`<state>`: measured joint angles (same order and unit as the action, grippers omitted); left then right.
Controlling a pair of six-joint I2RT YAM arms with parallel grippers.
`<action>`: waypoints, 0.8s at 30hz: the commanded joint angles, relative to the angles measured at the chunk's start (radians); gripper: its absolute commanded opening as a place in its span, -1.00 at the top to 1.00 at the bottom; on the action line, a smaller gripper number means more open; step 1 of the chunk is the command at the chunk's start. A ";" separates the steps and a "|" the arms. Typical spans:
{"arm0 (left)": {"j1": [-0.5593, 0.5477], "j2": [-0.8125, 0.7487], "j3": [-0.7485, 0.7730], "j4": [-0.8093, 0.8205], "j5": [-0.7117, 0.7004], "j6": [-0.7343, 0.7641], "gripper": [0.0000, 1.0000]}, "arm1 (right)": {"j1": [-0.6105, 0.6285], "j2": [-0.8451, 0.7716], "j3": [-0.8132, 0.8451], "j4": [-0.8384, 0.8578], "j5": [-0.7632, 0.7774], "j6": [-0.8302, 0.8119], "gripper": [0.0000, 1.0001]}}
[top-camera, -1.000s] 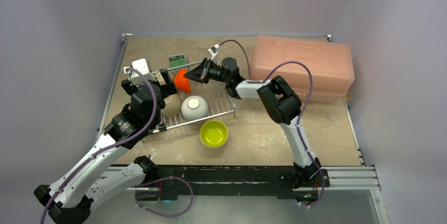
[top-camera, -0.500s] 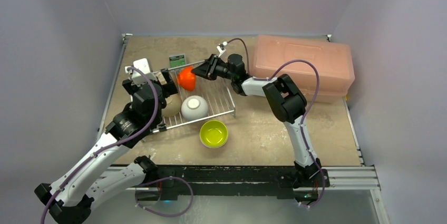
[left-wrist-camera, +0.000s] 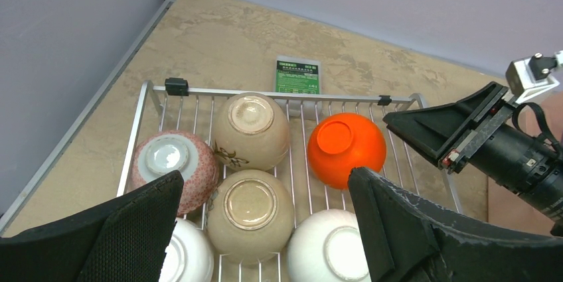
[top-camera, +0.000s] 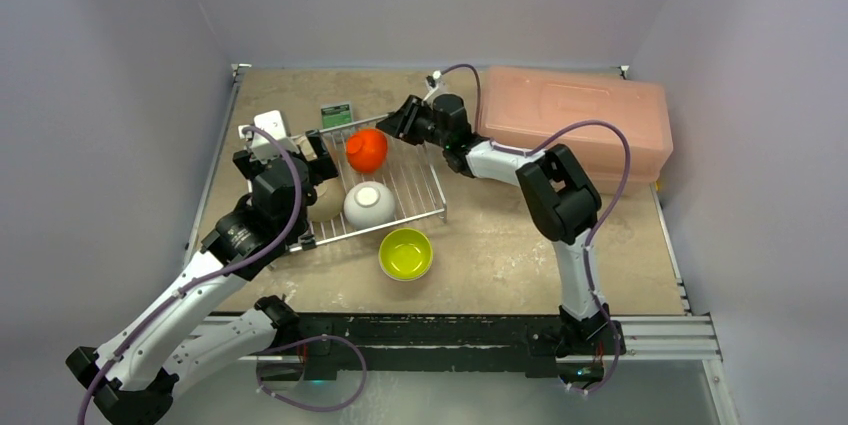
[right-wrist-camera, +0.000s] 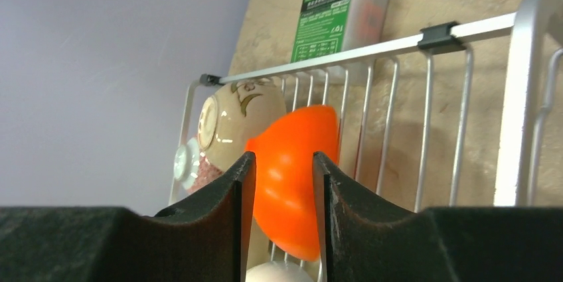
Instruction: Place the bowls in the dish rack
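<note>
The dish rack (top-camera: 432, 207) holds several bowls upside down. In the left wrist view I see the orange bowl (left-wrist-camera: 346, 149), two beige bowls (left-wrist-camera: 251, 129) (left-wrist-camera: 251, 212), a pink patterned bowl (left-wrist-camera: 171, 159) and two white bowls (left-wrist-camera: 330, 249) (left-wrist-camera: 189, 255). A lime-green bowl (top-camera: 406, 253) sits upright on the table just in front of the rack. My right gripper (top-camera: 386, 128) is open at the rack's far right corner; the orange bowl (right-wrist-camera: 299, 142) shows beyond its parted fingers (right-wrist-camera: 226, 189). My left gripper (left-wrist-camera: 265, 179) hangs open above the rack, holding nothing.
A pink translucent box (top-camera: 575, 125) stands at the back right, close behind the right arm. A clear plastic box with a green label (top-camera: 336, 115) lies just past the rack's far rail (left-wrist-camera: 265, 91). Walls close in the table on three sides.
The right gripper opened and let go of the orange bowl, then drew back toward the far right. The bowl now rests upside down in the rack. The left arm held still.
</note>
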<state>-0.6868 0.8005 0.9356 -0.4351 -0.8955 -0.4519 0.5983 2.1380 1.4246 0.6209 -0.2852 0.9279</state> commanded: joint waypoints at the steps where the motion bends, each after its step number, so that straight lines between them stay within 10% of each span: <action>1: 0.002 0.003 0.034 0.012 -0.018 0.002 -0.90 | 0.009 -0.088 0.001 -0.062 0.136 -0.100 0.19; 24: 0.001 0.011 0.037 0.010 -0.015 0.004 -0.90 | 0.129 -0.066 0.160 -0.388 0.422 -0.376 -0.41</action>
<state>-0.6868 0.8097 0.9356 -0.4355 -0.8978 -0.4515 0.7284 2.0853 1.5051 0.2867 0.1207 0.6064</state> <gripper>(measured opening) 0.950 0.708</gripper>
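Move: The orange bowl in the dish rack lies some 4 cm back from the right fingertips, about 3 cm to their left and 4 cm lower. The white bowl is about 15 cm back and 2 cm left of this hand, and the rear beige bowl about 4 cm back and 15 cm left, both roughly 5 cm below. From the left hand, the orange bowl is some 13 cm ahead, 10 cm to the right and 17 cm down. Rising barely 1 cm at first, the empty right hand then sinks about 3 cm towards the orange bowl, otherwise staying nearly in place. Its wrist turns some 25 degrees, tipping the left-pointing fingers down and swinging them clockwise, while the part-open fingers spread much wider around the bowl's base side; contact can't be made out. ##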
